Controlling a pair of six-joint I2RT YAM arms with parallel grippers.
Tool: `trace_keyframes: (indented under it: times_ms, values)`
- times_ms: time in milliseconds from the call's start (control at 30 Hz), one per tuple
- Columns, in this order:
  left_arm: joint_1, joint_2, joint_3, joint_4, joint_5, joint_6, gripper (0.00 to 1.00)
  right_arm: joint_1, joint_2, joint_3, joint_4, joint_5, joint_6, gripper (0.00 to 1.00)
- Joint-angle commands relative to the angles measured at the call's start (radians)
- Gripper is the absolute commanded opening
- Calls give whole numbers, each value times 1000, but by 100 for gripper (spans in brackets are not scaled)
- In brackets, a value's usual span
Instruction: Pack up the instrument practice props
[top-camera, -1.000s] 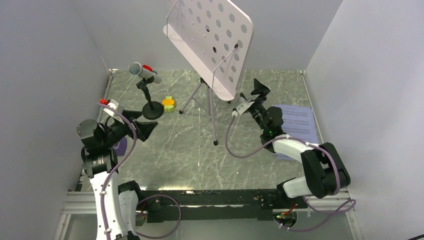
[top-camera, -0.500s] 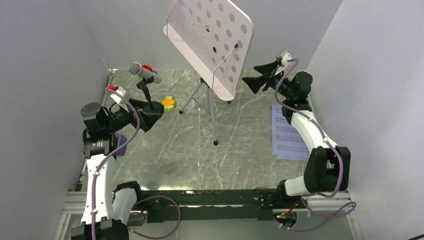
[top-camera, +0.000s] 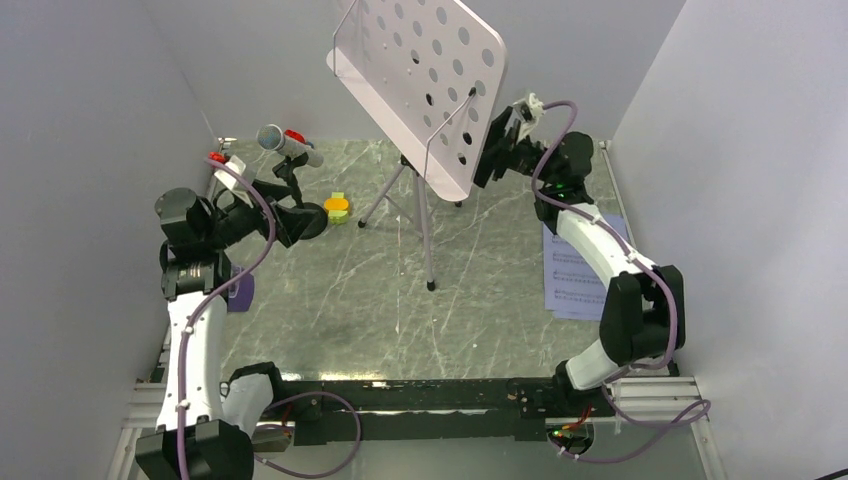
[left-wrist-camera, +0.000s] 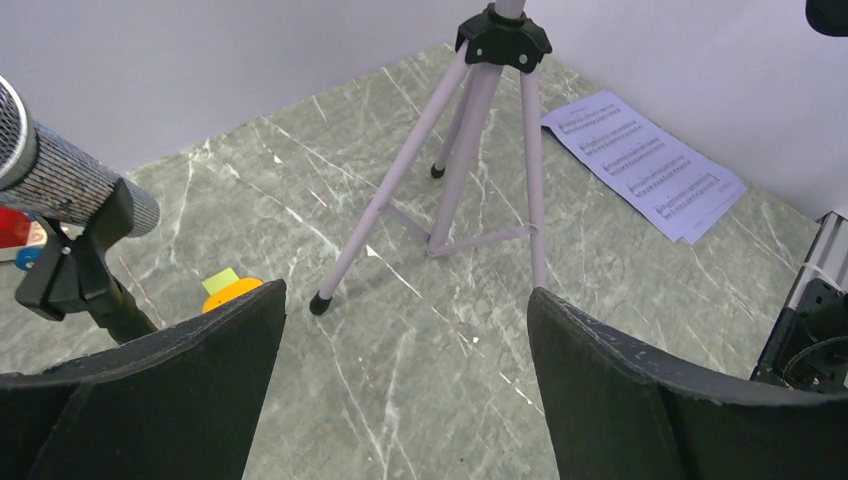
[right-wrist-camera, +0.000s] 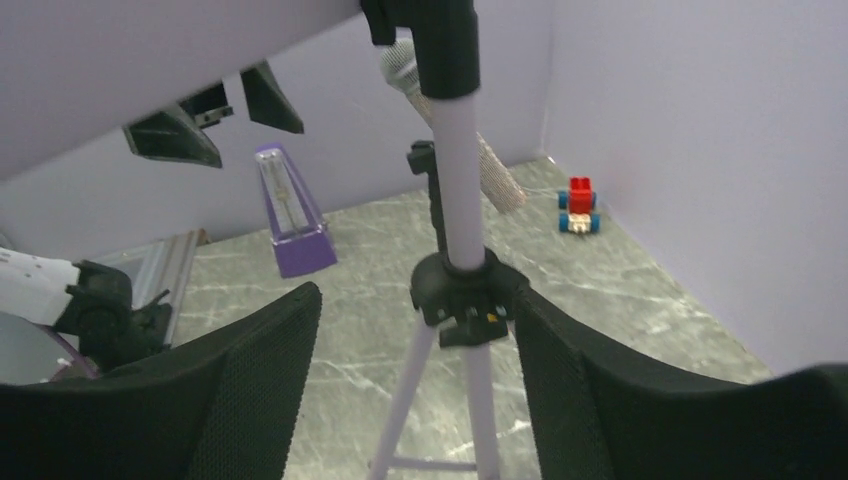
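The white perforated music stand (top-camera: 430, 70) stands at the back on its tripod legs (top-camera: 425, 220). My right gripper (top-camera: 497, 150) is open beside the desk's right edge. In the right wrist view its open fingers are short of the stand's black hub (right-wrist-camera: 467, 295). The silver microphone (top-camera: 288, 145) sits on its black round-base stand (top-camera: 305, 220). My left gripper (top-camera: 290, 215) is open and holds nothing beside that base. The orange-and-yellow-green block (top-camera: 337, 207) lies nearby. White sheet-music pages (top-camera: 575, 280) lie at the right. The purple metronome (right-wrist-camera: 293, 215) stands by the left wall.
A small red toy car (right-wrist-camera: 579, 205) sits in the back left corner behind the microphone. Grey walls close in the left, back and right sides. The tripod's feet (left-wrist-camera: 320, 302) spread across the middle of the marble floor.
My right arm swung up from over the sheet-music pages toward the stand's pole, and its jaws narrowed short of the hub. My left gripper moved closer to the microphone stand.
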Motion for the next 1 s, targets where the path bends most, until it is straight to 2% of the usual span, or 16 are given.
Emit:
trace_keyframes:
  times_ms: [0,167,433,700,800,967]
  values:
    - [0,15,67,-1,-2,4,94,41,50,138,-103,34,-62,69]
    - [-19,30,106,-27,-14,1,94,56,140,241,-119,58,-52,68]
    - [-33,56,145,-63,-32,24,94,129,185,296,-176,71,-135,66]
    - [-55,95,164,-54,-41,23,94,188,262,394,-206,81,-146,61]
    - [-73,117,182,-62,-52,39,94,192,297,441,-219,90,-138,51]
    - [-134,176,227,-113,-86,138,94,193,312,461,-245,87,-147,12]
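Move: For the right hand, the bare stretch of the music stand's pole is about 5 cm ahead and 10 cm to the left, at its own height. A black collar sits on the pole some 6 cm above that stretch. The music sheets lie on the table roughly 30 cm right, 5 cm back and 34 cm below the hand. From the left hand the pole is about 12 cm ahead, 21 cm right and slightly higher. The right hand's fingers close around the music stand's pole just under the black collar, pads meeting it from both sides. To get there the hand goes about 10 cm left and 4 cm forward beneath the desk, mostly forward first, then left, shutting chiefly at the end. The left hand, empty and open, rises slightly, then edges nearly 3 cm forward and right towards the stand. ##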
